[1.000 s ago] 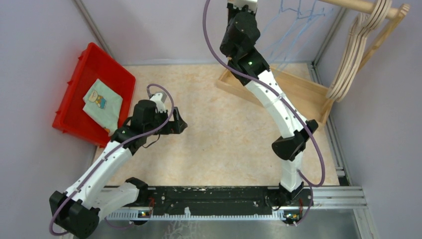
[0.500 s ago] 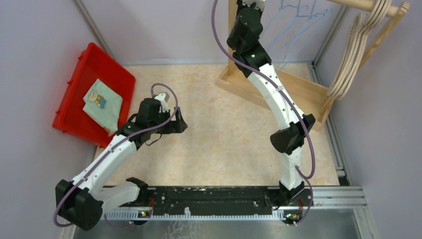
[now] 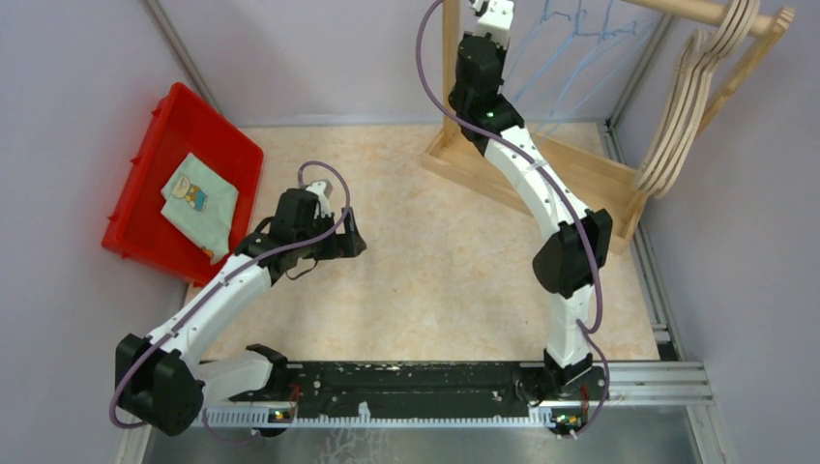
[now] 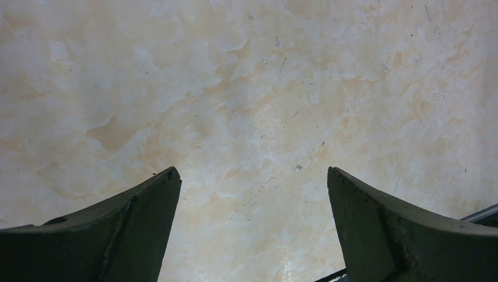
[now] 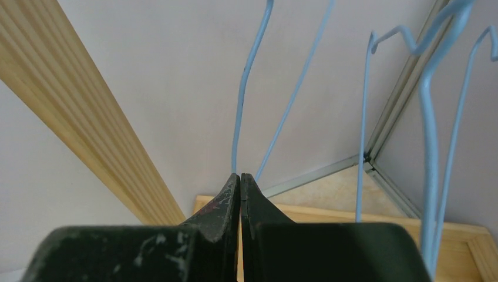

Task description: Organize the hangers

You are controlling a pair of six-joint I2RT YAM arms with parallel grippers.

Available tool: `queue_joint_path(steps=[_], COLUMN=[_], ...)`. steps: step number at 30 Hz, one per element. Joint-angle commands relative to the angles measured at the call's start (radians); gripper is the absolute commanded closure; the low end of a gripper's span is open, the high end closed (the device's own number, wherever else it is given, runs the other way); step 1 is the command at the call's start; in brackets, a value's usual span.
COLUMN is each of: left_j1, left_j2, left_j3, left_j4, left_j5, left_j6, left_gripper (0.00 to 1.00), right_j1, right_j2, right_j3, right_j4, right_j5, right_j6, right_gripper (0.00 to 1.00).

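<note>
Several thin light-blue wire hangers (image 3: 571, 39) hang from the wooden rack's rail at the back. Thick beige wooden hangers (image 3: 688, 97) hang at the rail's right end. My right gripper (image 3: 491, 12) is raised high beside the rack's left post. In the right wrist view its jaws (image 5: 241, 175) are pressed together on the wire of a blue hanger (image 5: 242, 88), which rises straight from the tips. More blue hangers (image 5: 428, 117) hang to its right. My left gripper (image 3: 353, 232) is open and empty over the bare table (image 4: 252, 176).
A red bin (image 3: 155, 155) holding a folded cloth (image 3: 199, 198) stands at the left. The wooden rack's base frame (image 3: 580, 179) lies at the back right, with its upright post (image 3: 450, 68) close to my right wrist. Grey walls close the sides.
My right arm has moved downward, carrying its gripper lower beside the post. The left arm has shifted slightly, its gripper staying open over the table.
</note>
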Motion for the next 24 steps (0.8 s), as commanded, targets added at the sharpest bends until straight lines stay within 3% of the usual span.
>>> queue_joint_path(steps=[1,6,9,13,19,24], left_j1=[0.006,0.006,0.005,0.005,0.006,0.005], left_j2=[-0.001,-0.009,-0.005,0.000,0.032,0.066], left_j3=[0.036,0.023,0.012,0.009,-0.001,-0.014], left_j4=[0.025,0.028,0.028,0.029,0.037,0.050], left_j5=[0.003,-0.001,-0.003,-0.003,-0.001,0.008], left_j6=[-0.016,-0.020,-0.016,-0.008,0.007,0.012], left_gripper=[0.00,0.00,0.00,0.00,0.00,0.00], right_j1=[-0.005,-0.007,-0.006,-0.006,0.039,0.163], right_j2=[-0.104,-0.128,-0.158,-0.191,-0.267,-0.393], right_j3=[-0.016,-0.025,-0.050,-0.057,-0.128,-0.287], right_j4=[0.025,-0.018,-0.037,-0.103,-0.179,-0.201], right_j5=[-0.025,-0.049,-0.056,-0.080,-0.144,-0.154], right_j6=[0.042,0.064,0.099,0.127,0.125,0.074], right_gripper=[1.00,1.00,0.72,0.43,0.22,0.15])
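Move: The right hand is up at the rack with shut fingers pointing forward and slightly right. The leftmost blue hanger lies just beyond the tips, its middle roughly 5 cm ahead, 4 cm right and about level. The other blue hangers hang some 10 cm right and 3 cm ahead; the rack's left post stands about 8 cm ahead and 6 cm left. From the left hand the leftmost hanger is about 32 cm ahead, 31 cm right and 30 cm higher. Backwards, away from the rack's left post and towards its base, the right hand draws about 7 cm after a slight dip. It rises some 3 cm as the shut fingers spread nearly wide, then swings about 2 cm left and begins to sink again. The wrist turns roughly 10 degrees counter-clockwise. Whether the fingers touch the leftmost hanger can't be seen. ##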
